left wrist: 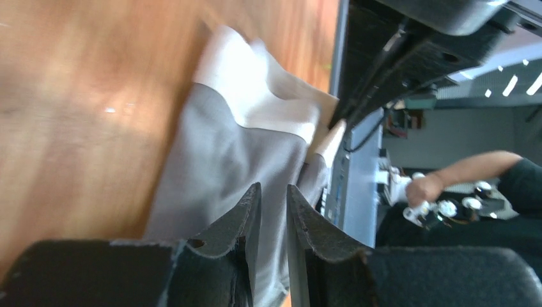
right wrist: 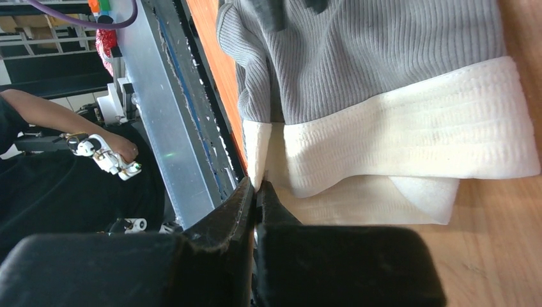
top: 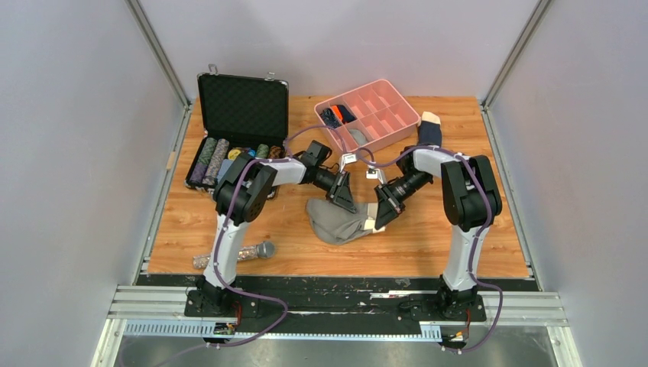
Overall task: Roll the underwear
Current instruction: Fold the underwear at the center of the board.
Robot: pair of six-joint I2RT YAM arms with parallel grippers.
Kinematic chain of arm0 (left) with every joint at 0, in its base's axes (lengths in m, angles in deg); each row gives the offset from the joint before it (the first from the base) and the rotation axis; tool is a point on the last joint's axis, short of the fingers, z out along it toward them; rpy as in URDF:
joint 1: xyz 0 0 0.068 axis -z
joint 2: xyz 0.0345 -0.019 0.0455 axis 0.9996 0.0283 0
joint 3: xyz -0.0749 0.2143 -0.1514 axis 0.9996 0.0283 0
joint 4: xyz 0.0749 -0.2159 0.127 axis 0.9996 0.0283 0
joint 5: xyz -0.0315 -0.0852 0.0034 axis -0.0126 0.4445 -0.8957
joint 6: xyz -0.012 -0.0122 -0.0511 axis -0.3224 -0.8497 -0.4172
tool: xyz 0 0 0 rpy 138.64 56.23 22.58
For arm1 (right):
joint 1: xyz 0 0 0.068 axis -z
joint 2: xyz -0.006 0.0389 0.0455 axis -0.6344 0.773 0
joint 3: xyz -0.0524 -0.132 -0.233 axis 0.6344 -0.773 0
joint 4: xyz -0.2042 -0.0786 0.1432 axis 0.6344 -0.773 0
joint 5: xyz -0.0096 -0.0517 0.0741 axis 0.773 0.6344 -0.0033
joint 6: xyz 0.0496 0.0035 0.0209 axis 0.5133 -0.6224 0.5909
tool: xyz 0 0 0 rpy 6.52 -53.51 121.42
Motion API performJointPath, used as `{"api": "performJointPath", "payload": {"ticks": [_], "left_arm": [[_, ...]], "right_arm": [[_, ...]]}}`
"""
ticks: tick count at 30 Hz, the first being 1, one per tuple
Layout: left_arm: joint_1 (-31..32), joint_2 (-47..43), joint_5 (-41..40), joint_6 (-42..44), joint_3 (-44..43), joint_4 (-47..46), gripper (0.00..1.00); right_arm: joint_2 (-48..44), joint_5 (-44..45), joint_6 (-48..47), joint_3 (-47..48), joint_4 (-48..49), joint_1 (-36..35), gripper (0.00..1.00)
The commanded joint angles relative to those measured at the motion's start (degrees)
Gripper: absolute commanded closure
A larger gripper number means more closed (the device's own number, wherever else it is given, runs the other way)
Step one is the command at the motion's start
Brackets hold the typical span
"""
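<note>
The underwear (top: 336, 223) lies crumpled on the wooden table between the two arms, grey ribbed cloth (right wrist: 358, 57) with a cream band. My right gripper (top: 377, 222) is at its right side; in the right wrist view it (right wrist: 257, 185) is shut on a folded edge of the cream band (right wrist: 409, 128). My left gripper (top: 344, 205) is over the garment's upper left part. In the left wrist view its jaws (left wrist: 273, 188) stand a narrow gap apart above the grey cloth (left wrist: 230, 160), with nothing pinched between them.
A pink divided tray (top: 415, 119) with dark garments stands at the back. A navy sock with a tan toe (top: 430, 130) lies to its right. An open black case (top: 243, 107) of chips is at the back left. A microphone (top: 256, 251) lies near the front left edge.
</note>
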Motion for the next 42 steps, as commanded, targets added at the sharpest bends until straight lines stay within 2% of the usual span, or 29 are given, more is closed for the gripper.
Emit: {"api": "performJointPath", "payload": {"ticks": [1,6,15,25,42], "left_arm": [[-1.05,-0.25,-4.17,-8.02,2.74,-14.36,0.72],[-0.98,1.79,-7.40,-7.31,2.74,-15.03,0.71],[-0.65,0.38,-7.90,-3.90,2.52,-14.33,0.71],[0.19,-0.45,-9.39,8.95,0.89,-4.82,0.71],[0.26,1.49,-8.56,11.51,-1.37,-0.46,0.72]], "right_arm": [[-1.95,-2.15,0.32,1.52,0.82,-0.19,1.00],[-1.83,-4.75,0.76,3.58,-0.87,-0.12,1.00],[2.51,-8.13,1.30,6.49,-3.47,2.70,1.00],[10.00,-11.34,-0.97,13.78,-10.15,5.89,1.00],[19.67,-13.17,3.76,20.19,-11.30,10.48,1.00]]}}
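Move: The right hand, shut on the near corner of the underwear's waistband, has the waistband's far corner about 7 cm ahead, 2 cm left and 4 cm below; the pink box is some 34 cm ahead and 3 cm left. From the left hand the underwear's middle lies about 4 cm left, 3 cm back and 4 cm below, with the pink box roughly 30 cm ahead and 3 cm right. Right hand, still pinching the waistband, carries it about 7 cm forward; left hand first sinks 3 cm onto the cloth. ##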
